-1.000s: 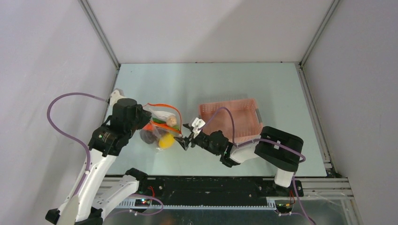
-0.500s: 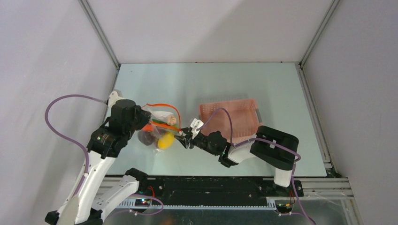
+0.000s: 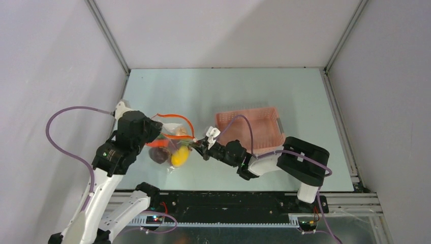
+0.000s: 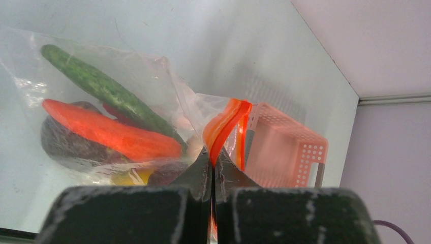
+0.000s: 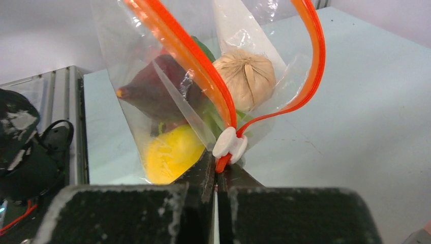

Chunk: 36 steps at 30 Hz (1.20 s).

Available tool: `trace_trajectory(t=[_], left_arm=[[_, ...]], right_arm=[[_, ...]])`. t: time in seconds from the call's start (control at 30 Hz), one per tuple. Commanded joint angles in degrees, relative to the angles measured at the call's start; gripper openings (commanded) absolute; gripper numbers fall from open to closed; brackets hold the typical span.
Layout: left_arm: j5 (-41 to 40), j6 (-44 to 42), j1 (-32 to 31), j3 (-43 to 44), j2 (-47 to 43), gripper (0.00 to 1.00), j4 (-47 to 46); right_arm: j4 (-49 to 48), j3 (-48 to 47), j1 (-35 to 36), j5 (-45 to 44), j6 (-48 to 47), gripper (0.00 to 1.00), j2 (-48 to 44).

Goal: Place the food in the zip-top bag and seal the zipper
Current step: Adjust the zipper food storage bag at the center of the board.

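The clear zip-top bag (image 3: 170, 147) hangs between both grippers, just above the table. Its food shows through the plastic: a green cucumber (image 4: 106, 91), a red chili (image 4: 112, 134), a dark fruit (image 5: 152, 86), a yellow lemon (image 5: 170, 155) and a pale garlic bulb (image 5: 245, 76). My left gripper (image 4: 213, 162) is shut on the orange zipper (image 4: 226, 124) at the bag's left end. My right gripper (image 5: 218, 170) is shut on the zipper's other end, just below the white slider (image 5: 229, 144). The two orange strips (image 5: 188, 56) bow apart, so the mouth gapes.
A pink mesh basket (image 3: 249, 129) stands right of the bag, close behind my right arm, and also shows past the bag as the basket (image 4: 284, 147) in the left wrist view. Enclosure walls border the table on three sides.
My right gripper came in from the right and shut on the zipper end by the white slider. The left arm shifted the bag slightly left and toward the near edge.
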<state>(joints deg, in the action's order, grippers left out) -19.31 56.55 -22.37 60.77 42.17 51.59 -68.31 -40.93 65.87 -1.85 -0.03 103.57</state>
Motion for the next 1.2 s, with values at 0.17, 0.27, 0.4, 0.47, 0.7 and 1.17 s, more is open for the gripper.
trace_trajectory(t=[0.17,0.27,0.4,0.47,0.7,1.17], left_arm=[[-3.92,-0.1,-0.27,0.06,-2.69,0.05,-0.74],[-5.18,-0.57,-0.25,-0.4,-3.46,0.17,-0.41],[-6.38,-1.07,-0.24,-1.4,-3.76,0.21,0.08],[-6.06,-1.32,-0.22,-1.97,-3.58,0.22,-0.07],[8.51,-15.08,-0.28,-2.7,-3.46,0.66,-10.91],[50.33,-31.38,-1.2,9.13,6.42,1.0,-38.18]], right_arm=[[17.42,-1.53,-0.34,4.97,-4.15,0.0,-17.68],[26.92,-1.52,-0.74,7.82,-6.98,0.0,-22.99],[41.53,-1.41,-0.99,13.44,-12.35,0.0,-31.35],[49.43,-1.21,-1.04,16.63,-15.8,0.0,-33.86],[61.44,-1.08,-1.77,22.13,-22.54,0.0,-39.58],[66.02,-1.06,-15.83,28.58,-19.17,0.0,-49.0]])
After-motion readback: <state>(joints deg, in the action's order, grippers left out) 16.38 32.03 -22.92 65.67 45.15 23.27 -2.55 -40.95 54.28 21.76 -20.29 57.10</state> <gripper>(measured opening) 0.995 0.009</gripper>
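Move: Your closed left gripper still holds the bag's orange zipper edge; the white slider is about 11 cm to its right, 2 cm back and 10 cm below. Your right gripper already pinches the strip's end at the slider. From it, the open board in front of the basket is some 13 cm right, 4 cm back and 15 cm below, the basket 24 cm right and 13 cm ahead, and the yellow vegetable 8 cm left, 2 cm back and 8 cm down. Keep the right gripper shut on the slider end and carry it about 13 cm right and 6 or 7 cm up, swinging back, then a little forward again, the fingers tipping down some 20 degrees. Open the left gripper wide to let go of the zipper edge, then lift it away up and right, about 11 cm and 10 cm, turning it clockwise and tipping its fingers up. ##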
